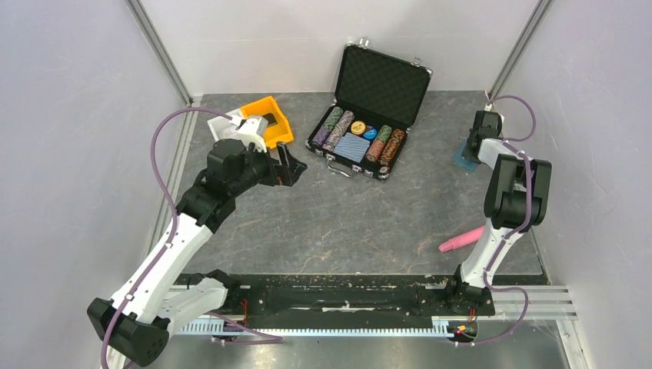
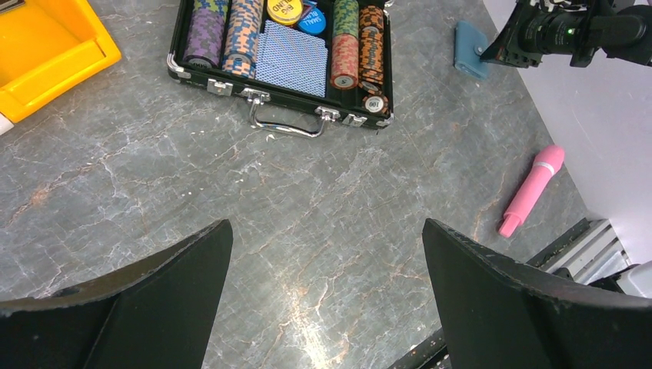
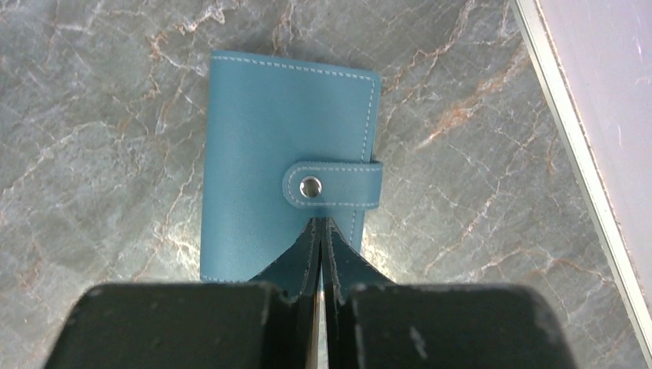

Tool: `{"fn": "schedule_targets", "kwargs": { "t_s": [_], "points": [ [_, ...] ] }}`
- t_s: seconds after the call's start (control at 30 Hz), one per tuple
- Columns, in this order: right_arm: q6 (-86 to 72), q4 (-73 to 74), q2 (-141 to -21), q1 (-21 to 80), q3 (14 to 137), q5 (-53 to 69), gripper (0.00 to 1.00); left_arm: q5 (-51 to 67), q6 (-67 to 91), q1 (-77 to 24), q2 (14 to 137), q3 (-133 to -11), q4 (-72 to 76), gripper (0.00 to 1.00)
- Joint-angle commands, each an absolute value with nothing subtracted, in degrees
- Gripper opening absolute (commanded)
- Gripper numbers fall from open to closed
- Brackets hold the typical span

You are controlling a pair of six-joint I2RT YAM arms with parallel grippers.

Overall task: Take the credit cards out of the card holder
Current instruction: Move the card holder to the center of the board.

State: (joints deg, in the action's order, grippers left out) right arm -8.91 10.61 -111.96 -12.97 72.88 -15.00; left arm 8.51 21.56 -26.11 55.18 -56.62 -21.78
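Note:
The card holder (image 3: pixel 284 161) is a light-blue wallet lying flat and closed at the table's right edge (image 1: pixel 464 157), its snap strap (image 3: pixel 332 186) fastened. The credit cards are hidden inside it. My right gripper (image 3: pixel 319 224) is shut, its tips pressed together just below the strap and over the wallet's cover; nothing shows between them. In the top view it points down at the wallet (image 1: pixel 471 146). My left gripper (image 1: pixel 286 165) hangs wide open above bare table near the yellow bin, its fingers (image 2: pixel 184 269) far from the card holder (image 2: pixel 469 48).
An open black poker-chip case (image 1: pixel 361 138) with chips and a blue patterned deck stands at the back centre. A yellow bin (image 1: pixel 269 119) sits back left. A pink cylindrical object (image 1: pixel 461 240) lies front right. The right wall (image 3: pixel 600 100) runs close beside the wallet.

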Motion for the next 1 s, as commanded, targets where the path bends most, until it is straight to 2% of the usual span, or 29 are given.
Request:
{"fn": "schedule_targets", "kwargs": {
  "t_s": [0.0,0.07,0.1,0.3,0.43,0.6,0.97],
  "points": [
    [-7.5,12.1,-108.0,-13.1,72.6,-13.8,0.07,8.0,22.8,-26.5,53.5,-58.1,-20.6,1.00],
    [-7.4,12.4,-107.9,-13.2,73.9,-13.6,0.21,8.0,22.7,-26.6,53.4,-58.1,-20.7,1.00],
    [-7.4,12.5,-107.9,-13.1,74.4,-13.5,0.24,8.0,22.6,-26.6,53.4,-58.1,-20.6,1.00],
    [-8.7,13.4,-110.4,-13.1,78.9,-14.0,0.33,7.6,22.1,-26.7,53.1,-58.4,-21.1,1.00],
    [-9.3,14.0,-112.8,-13.1,82.1,-14.3,0.34,7.8,22.1,-26.7,53.5,-58.5,-21.2,1.00],
    [-9.7,14.8,-115.5,-13.0,84.0,-14.7,0.41,7.9,22.1,-26.7,53.8,-58.7,-21.5,1.00],
    [-10.2,18.0,-120.3,-12.9,84.4,-17.5,0.42,8.0,22.0,-26.6,54.0,-58.8,-21.7,1.00]
  ]
}}
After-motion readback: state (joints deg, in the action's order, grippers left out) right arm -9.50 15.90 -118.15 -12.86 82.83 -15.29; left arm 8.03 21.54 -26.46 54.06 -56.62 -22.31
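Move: The card holder lies flat just under the shut right fingertips, its middle about 3 cm ahead of them, 1 cm to their left and 2 cm lower. From this hand the open chip case stands some 37 cm to the left and 5 cm farther out, and the pink tube lies about 26 cm back and 3 cm left. From the left hand, the card holder is roughly 20 cm ahead, 56 cm to the right and 25 cm below. The right fingertips come down again on the card holder's cover, either side of a spot just beyond the snap, after lifting off nearer its close edge. The shut fingers part to about two fifths while the hand eases slightly back, arcs forward and nearly 4 cm up, then sinks to its starting height, about 2.5 cm farther forward. ##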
